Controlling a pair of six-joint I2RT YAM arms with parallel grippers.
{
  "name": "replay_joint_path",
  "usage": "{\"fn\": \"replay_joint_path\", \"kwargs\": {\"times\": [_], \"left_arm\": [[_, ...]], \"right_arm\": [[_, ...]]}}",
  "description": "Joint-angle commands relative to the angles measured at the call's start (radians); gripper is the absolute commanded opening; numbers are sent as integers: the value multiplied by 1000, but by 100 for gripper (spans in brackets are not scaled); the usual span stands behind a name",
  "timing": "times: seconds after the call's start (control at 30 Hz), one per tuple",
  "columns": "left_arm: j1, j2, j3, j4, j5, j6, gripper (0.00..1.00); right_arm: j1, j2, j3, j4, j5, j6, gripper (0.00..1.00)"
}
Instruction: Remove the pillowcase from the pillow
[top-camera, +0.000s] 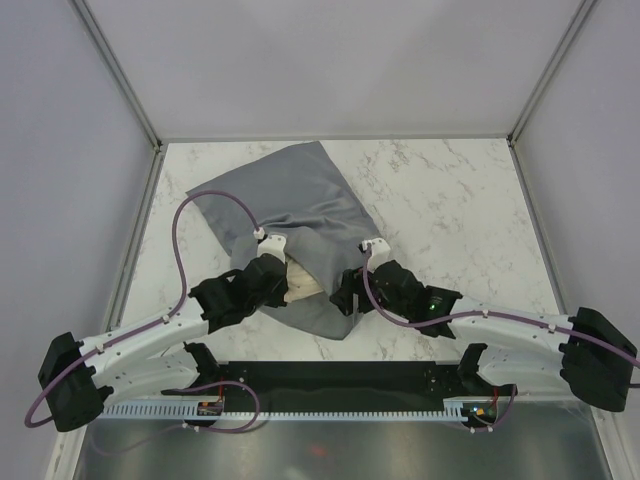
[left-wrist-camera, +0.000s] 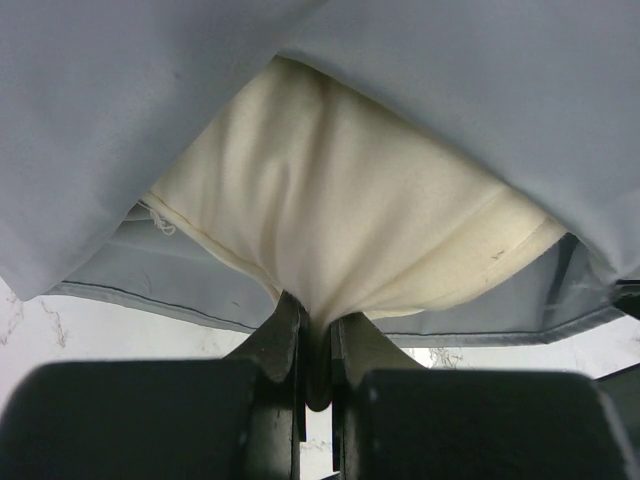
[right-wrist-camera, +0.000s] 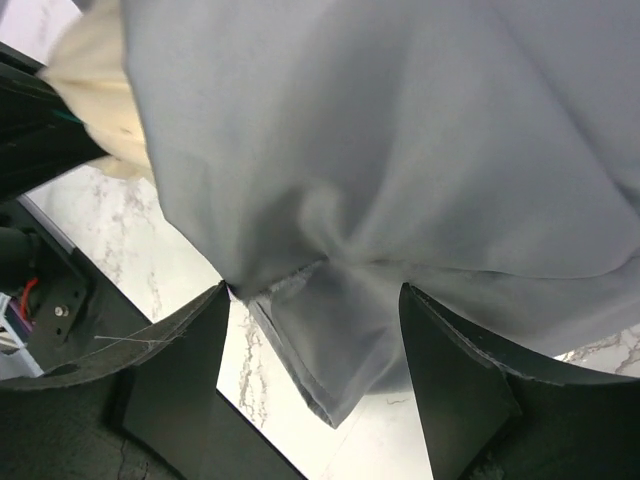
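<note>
The grey pillowcase (top-camera: 285, 215) lies on the marble table, its open end toward the arms. The cream pillow (top-camera: 300, 282) pokes out of that opening. My left gripper (top-camera: 272, 262) is shut on a pinch of the pillow (left-wrist-camera: 340, 230), which fills the left wrist view under the grey pillowcase (left-wrist-camera: 120, 110). My right gripper (top-camera: 352, 288) is open at the case's near corner. In the right wrist view a hemmed corner of the pillowcase (right-wrist-camera: 340, 340) hangs between my spread fingers (right-wrist-camera: 455, 385), and a bit of the pillow (right-wrist-camera: 95, 75) shows at upper left.
The marble table (top-camera: 450, 210) is walled by a white enclosure with metal frame posts (top-camera: 120, 70). A black rail with cable tracks (top-camera: 330, 385) runs along the near edge between the arm bases.
</note>
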Motion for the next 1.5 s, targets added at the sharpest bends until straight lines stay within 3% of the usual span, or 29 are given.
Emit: {"fn": "replay_joint_path", "kwargs": {"times": [0.0, 0.13, 0.23, 0.27, 0.33, 0.37, 0.4, 0.6, 0.83, 1.2, 1.47], "left_arm": [[9, -33, 51, 64, -57, -51, 2], [9, -48, 45, 65, -51, -52, 2], [10, -59, 39, 64, -52, -49, 2], [10, -64, 39, 62, -54, -49, 2], [12, -80, 37, 50, -52, -48, 2], [12, -87, 36, 44, -54, -46, 2], [12, -94, 34, 32, -48, -42, 2], [13, -162, 27, -25, 3, -40, 2], [13, -180, 24, -79, 26, -26, 2], [13, -234, 50, -94, 60, -8, 2], [13, -289, 77, -106, 66, -17, 2]], "right_arm": [[5, 62, 8, 111, -40, 24, 76], [8, 126, 17, 157, -75, 30, 74], [9, 160, 20, 165, -89, 32, 49], [8, 168, 21, 153, -84, 32, 34], [8, 169, 21, 131, -58, 36, 16], [9, 156, 18, 101, -19, 39, 2], [8, 145, 20, 84, 9, 41, 0], [-49, 21, 77, -135, 193, -29, 0], [-265, -82, 139, -251, 177, -129, 0], [-463, -16, 161, -255, 154, -195, 0], [-483, 53, 140, -212, 131, -197, 0]]}}
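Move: From the open right gripper, the pillowcase's right mouth edge lies about 2 cm left, level fore and aft, some 4 cm below. The bare pillow shows about 9 cm left and 4 cm ahead, and the lower flap's corner hangs about 8 cm back and 1 cm right. The left gripper already pinches the pillow's end; from it that mouth edge is roughly 13 cm right, level fore and aft, slightly lower. Sink the right gripper about 4 cm, easing left, and shut it on the pillowcase's mouth edge. Then lift and drag the cloth right and forward, some 16 cm right and 12 cm out, turning the hand about 30 degrees clockwise and dipping again at the end. Keep the left gripper's pinch on the pillow and draw it about 3 cm up and back, a little left. ##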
